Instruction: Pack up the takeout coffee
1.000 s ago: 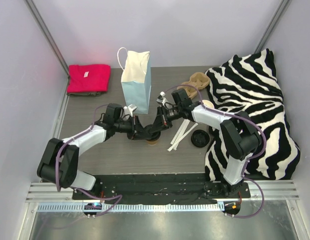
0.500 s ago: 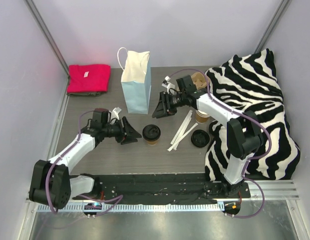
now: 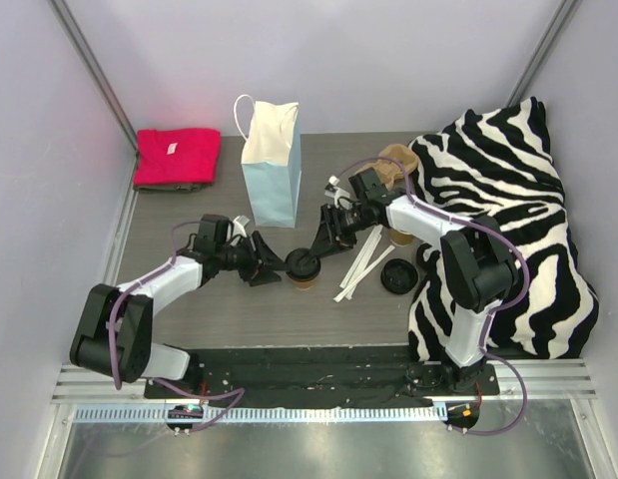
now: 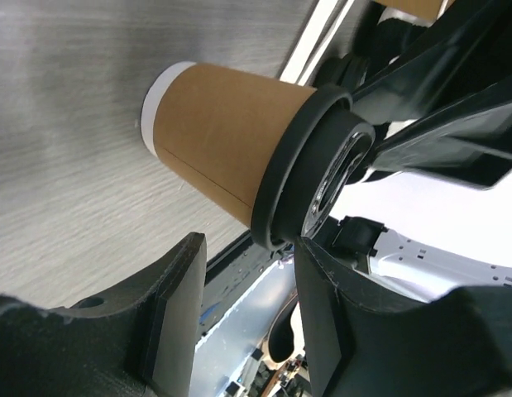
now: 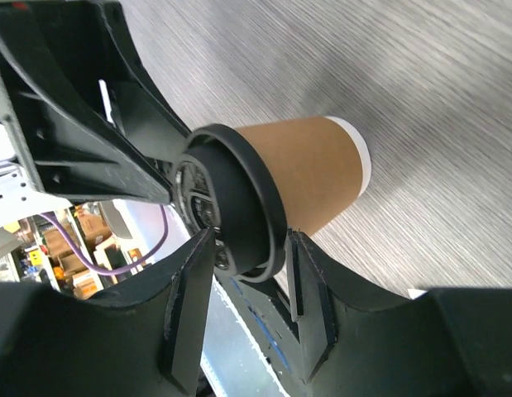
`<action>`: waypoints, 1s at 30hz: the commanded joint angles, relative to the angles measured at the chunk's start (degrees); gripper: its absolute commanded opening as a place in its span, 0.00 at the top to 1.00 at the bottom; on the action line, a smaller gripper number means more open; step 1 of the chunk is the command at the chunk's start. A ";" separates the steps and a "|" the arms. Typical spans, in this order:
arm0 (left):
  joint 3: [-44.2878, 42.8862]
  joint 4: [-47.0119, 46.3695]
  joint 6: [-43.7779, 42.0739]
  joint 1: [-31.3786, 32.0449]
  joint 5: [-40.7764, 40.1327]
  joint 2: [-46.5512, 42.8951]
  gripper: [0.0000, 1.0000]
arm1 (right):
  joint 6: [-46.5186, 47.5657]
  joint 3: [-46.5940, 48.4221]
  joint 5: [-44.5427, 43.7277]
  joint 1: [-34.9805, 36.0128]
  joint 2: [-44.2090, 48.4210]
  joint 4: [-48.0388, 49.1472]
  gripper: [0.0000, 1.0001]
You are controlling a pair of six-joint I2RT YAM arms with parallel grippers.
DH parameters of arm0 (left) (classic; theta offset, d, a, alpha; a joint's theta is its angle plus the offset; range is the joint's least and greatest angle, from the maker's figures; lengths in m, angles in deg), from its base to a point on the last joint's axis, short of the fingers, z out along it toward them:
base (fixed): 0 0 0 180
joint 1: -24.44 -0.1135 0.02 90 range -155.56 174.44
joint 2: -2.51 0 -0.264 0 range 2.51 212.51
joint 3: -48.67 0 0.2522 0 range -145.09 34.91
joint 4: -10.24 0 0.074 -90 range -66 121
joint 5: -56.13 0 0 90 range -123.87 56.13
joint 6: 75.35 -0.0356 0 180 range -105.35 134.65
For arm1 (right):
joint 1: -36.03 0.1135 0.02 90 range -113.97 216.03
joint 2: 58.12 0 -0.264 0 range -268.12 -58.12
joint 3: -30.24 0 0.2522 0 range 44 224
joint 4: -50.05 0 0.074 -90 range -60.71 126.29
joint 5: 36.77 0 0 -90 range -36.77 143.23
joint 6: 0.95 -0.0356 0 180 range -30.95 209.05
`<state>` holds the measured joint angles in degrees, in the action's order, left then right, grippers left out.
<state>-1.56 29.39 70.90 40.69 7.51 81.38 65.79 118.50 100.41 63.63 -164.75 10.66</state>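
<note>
The takeout coffee (image 3: 303, 268) stands upright on the grey table, a tan paper cup with a black lid. My left gripper (image 3: 278, 265) reaches it from the left and my right gripper (image 3: 321, 243) from the upper right. In the left wrist view the cup (image 4: 218, 141) lies just past my open left gripper (image 4: 247, 310), with the lid's rim at the fingertips. In the right wrist view the lid (image 5: 239, 207) sits between the tips of my open right gripper (image 5: 249, 294); a gap shows beside it.
A light blue paper bag (image 3: 272, 165) stands upright behind the cup. White straws (image 3: 360, 261), a loose black lid (image 3: 398, 276) and a second tan cup (image 3: 400, 238) lie right of it. A pulp carrier (image 3: 393, 163), zebra cloth (image 3: 508, 220) and red cloth (image 3: 176, 157) sit further off.
Both grippers were shut at the cup a second ago, then drew back and opened. Now both have returned to the cup's lid with their jaws apart.
</note>
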 commanded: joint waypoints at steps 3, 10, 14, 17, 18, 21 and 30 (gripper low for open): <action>-4.05 -8.81 1.50 0.71 -0.69 3.74 0.49 | -1.69 -2.95 3.44 0.53 2.39 1.72 0.52; -7.12 -12.59 2.37 0.71 -0.61 7.43 0.49 | -5.12 -8.58 5.03 1.41 5.02 5.14 0.50; -8.71 -13.65 2.81 0.80 -0.26 9.46 0.49 | -6.79 -10.34 5.29 1.50 6.08 5.94 0.43; -9.41 -14.00 2.81 0.80 -0.08 10.42 0.49 | -7.49 -10.52 5.99 1.50 6.96 5.50 0.37; -9.67 -14.18 2.90 0.80 0.01 10.60 0.50 | -7.49 -10.52 6.43 1.50 7.05 4.98 0.33; -10.73 -11.99 1.59 0.28 0.98 10.34 0.50 | -6.45 -9.64 6.52 1.41 7.66 2.79 0.31; 1.39 -6.27 8.08 -2.89 3.97 -6.07 0.15 | -0.73 -4.72 2.66 0.53 8.90 -1.35 0.11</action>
<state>-4.49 20.29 74.90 38.14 9.57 83.53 61.87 109.97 104.86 64.72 -158.63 10.71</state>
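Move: Just to the right of the left fingertips, about 5 cm off and level fore and aft, sits the black lid on the coffee cup, roughly at finger height. From the right hand this lid is some 6 cm left and 4 cm back. The white straws lie about 9 cm right of the right hand, the spare lid some 17 cm right and 3 cm back, both on the table. The gift bag stands about 20 cm ahead of the left hand. Sweeping in opposite ways on either side of the lid, the left hand pushes forward about 6 cm past its left edge, while the right hand draws back some 5 cm along its right side, dipping slightly. The left then turns back about 2 cm, rising and moving left, its fingers opening clear of the lid; the right rises a little, fingers spreading wide. ##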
